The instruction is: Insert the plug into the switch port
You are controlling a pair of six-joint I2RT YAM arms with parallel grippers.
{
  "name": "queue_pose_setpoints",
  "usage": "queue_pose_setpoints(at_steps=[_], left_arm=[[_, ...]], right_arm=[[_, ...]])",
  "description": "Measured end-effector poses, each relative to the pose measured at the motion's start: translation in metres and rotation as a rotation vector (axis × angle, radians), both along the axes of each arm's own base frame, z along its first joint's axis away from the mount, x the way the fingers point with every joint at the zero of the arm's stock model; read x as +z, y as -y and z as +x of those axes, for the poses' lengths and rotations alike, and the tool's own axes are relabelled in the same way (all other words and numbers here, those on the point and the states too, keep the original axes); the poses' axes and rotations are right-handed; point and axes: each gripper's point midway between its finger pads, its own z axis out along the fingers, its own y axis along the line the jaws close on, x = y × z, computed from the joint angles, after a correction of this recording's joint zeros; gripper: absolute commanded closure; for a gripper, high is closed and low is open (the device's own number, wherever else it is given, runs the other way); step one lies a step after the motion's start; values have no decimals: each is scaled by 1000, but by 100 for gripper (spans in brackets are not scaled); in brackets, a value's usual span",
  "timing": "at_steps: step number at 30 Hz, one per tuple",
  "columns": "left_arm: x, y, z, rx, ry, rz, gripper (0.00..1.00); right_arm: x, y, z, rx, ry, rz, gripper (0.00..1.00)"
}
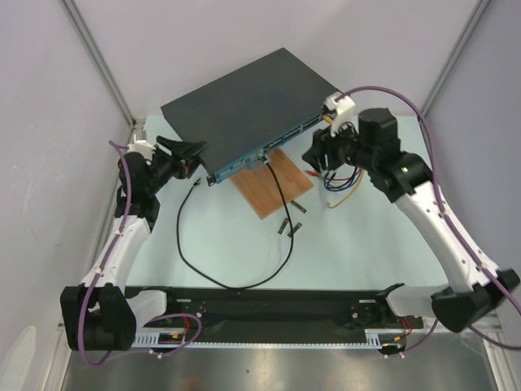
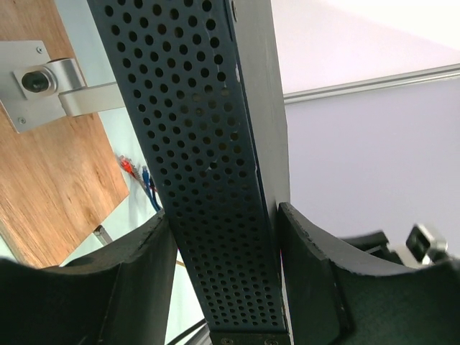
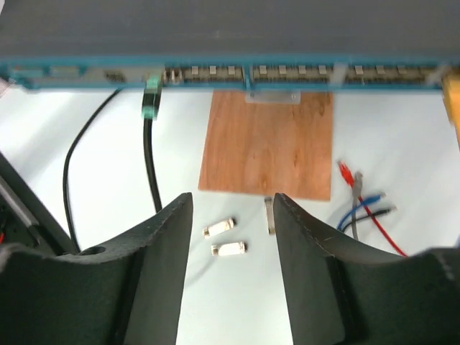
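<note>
The switch (image 1: 252,98) is a flat black box lying at an angle at the back of the table, its teal front face (image 3: 287,72) lined with small ports. The plug (image 3: 151,95) on the black cable (image 3: 149,165) sits in a port toward the left of that face, glowing green. My right gripper (image 3: 233,201) hangs open in front of the face, apart from the plug, with nothing between its fingers. My left gripper (image 2: 224,215) is shut on the switch's perforated side (image 2: 208,144) at its left corner (image 1: 203,159).
A brown wooden board (image 1: 273,183) lies under and before the switch's front. Small white connectors (image 3: 219,228) and a metal piece (image 3: 270,214) lie near its edge. Red, blue and black loose wires (image 3: 366,205) lie at the right. The black cable loops across the table (image 1: 195,252).
</note>
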Motion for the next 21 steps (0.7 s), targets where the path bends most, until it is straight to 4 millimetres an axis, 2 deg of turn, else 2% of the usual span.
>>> queue_pose_setpoints(at_steps=[2,4,5,7,11,13,16,19,21], left_arm=[[0,0,0,0,-2,3,51],[0,0,0,-3,-7,9,45],[0,-1,0,-3,-9,13,36],[-1,-1,0,-5,0,44,29],[1,-1,-3,-28,28,90,9],[7,-6,-5,-26,54,108,4],[19,-20,-7,3,88,132,3],[22,-30,-9,21,103,151,3],[33,-41,-10,51,137,168,3]], right_arm=[[0,15,-12,2,13,-1,46],[-12,29,-21,2,-5,-18,45],[-22,35,-23,-1,-22,-30,45],[-51,45,-25,-4,-76,-72,44],[-113,55,-37,15,-218,-156,41],[-135,58,-43,30,-270,-188,40],[-156,60,-46,46,-312,-222,41],[-177,60,-42,42,-343,-258,43],[-194,60,-39,30,-362,-289,44]])
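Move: The nearest small metal plug lies about 4 cm ahead of my right hand, in line sideways, and some 32 cm below. The other two plugs on the table are 3–4 cm back, one about 6 cm and one 2 cm to the left; the yellow cable's end is 4 cm ahead, 10 cm to the right. My left hand grips the switch, whose middle is some 14 cm ahead, 16 cm right and level; that plug is 30 cm to this hand's right, 28 cm down. Leaving the switch front, I drop my empty right hand about 20 cm towards the loose plugs, drawing it to the right and a little back, mostly early on, while the half-open fingers tip over to point more steeply down. My left hand opens wide, lets go of the switch's left edge, and moves off some 5 cm left and up, rolling slightly. ##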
